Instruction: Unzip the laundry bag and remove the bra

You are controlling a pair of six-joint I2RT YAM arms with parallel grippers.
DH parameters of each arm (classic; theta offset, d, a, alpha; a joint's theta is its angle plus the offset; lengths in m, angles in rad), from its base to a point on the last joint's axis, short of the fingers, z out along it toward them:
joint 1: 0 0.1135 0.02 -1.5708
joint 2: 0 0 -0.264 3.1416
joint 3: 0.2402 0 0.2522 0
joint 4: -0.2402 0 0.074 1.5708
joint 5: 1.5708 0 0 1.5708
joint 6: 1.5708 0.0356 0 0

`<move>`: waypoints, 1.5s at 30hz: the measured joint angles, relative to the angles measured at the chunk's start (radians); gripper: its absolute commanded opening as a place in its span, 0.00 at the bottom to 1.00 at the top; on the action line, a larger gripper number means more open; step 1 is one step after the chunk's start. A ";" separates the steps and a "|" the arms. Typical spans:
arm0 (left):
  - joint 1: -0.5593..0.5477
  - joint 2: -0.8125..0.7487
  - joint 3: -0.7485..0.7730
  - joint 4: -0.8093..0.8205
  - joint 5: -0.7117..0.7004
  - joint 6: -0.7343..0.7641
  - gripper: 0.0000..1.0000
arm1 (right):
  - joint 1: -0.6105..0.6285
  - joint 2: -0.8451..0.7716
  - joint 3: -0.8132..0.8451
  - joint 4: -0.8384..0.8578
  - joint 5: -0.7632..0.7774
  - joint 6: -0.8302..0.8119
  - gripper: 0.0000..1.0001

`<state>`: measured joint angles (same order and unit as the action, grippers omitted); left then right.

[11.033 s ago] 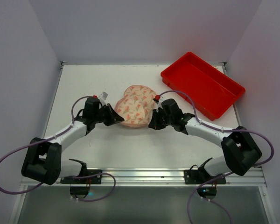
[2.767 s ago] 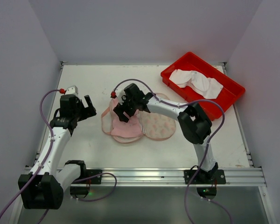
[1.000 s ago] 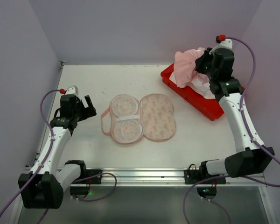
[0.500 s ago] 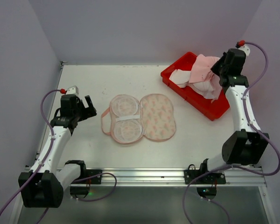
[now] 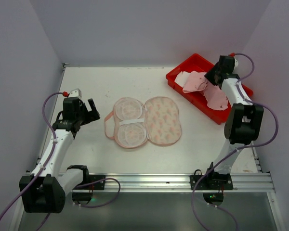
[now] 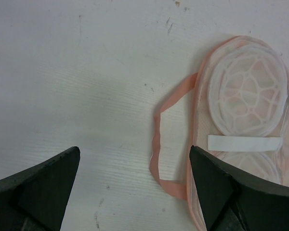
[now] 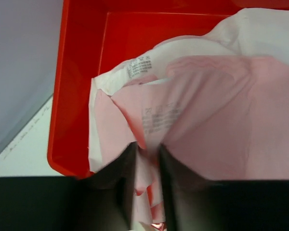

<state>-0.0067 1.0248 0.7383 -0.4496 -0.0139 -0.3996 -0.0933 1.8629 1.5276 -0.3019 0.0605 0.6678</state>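
Observation:
The laundry bag (image 5: 147, 121) lies unzipped and spread flat mid-table, its mesh-lined half (image 6: 245, 101) on the left and its printed half on the right. A pink strap loop (image 6: 156, 154) trails from its left edge. The pale pink bra (image 5: 197, 82) hangs over the red tray (image 5: 197, 60), drooping onto it. My right gripper (image 5: 213, 76) is above the tray. In the right wrist view its fingers (image 7: 147, 151) stand a narrow gap apart with the bra's fabric (image 7: 216, 110) pinched between them. My left gripper (image 6: 135, 159) is open over bare table, left of the bag, holding nothing.
A white garment (image 5: 183, 77) lies in the red tray (image 7: 82, 72) under the bra. The tray sits at the back right corner, close to the right wall. White walls close the table on the left, back and right.
The right arm has brought the bra from the middle of the table to just over the tray. The left arm has let go of the bag, which has been opened out flat.

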 measured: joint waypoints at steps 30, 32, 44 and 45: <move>0.000 0.024 0.000 0.000 0.061 0.000 1.00 | 0.273 -0.206 -0.304 0.133 -0.263 -0.137 0.88; 0.000 0.023 0.000 0.000 0.060 0.000 0.99 | 0.266 -0.129 -0.196 0.148 -0.269 -0.136 0.89; 0.000 0.022 0.000 0.000 0.051 0.000 0.99 | 0.159 0.338 0.257 0.035 -0.346 -0.056 0.95; 0.000 0.023 0.000 0.000 0.051 0.000 0.99 | 0.150 0.369 0.287 0.004 -0.345 -0.050 0.95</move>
<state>-0.0067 1.0477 0.7380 -0.4492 0.0372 -0.3992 0.0566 2.2322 1.8145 -0.2981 -0.2844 0.6182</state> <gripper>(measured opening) 0.994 0.942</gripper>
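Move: In the red box, the left end of the pink garment, whose gathered part is still at the right fingers, lies about 8 cm left of the right hand and 7 cm below it, level fore and aft. The white garment's left end lies 13 cm left and 3 cm ahead; the box's left corner is roughly 20 cm left and 2 cm ahead. From the left hand, the pink garment's left end is some 48 cm to the right and 22 cm ahead. Spreading its barely parted fingers wide, the right hand lets go of the pink garment and swings left some 16 cm while drawing back about 12 cm, rising, then dipping, and turning roughly 30 degrees counter-clockwise. With fingers kept open, it then sweeps forward about 17 cm over the box's near-left rim, and lastly sinks around the garments' left end; a touch there can't be made out. ##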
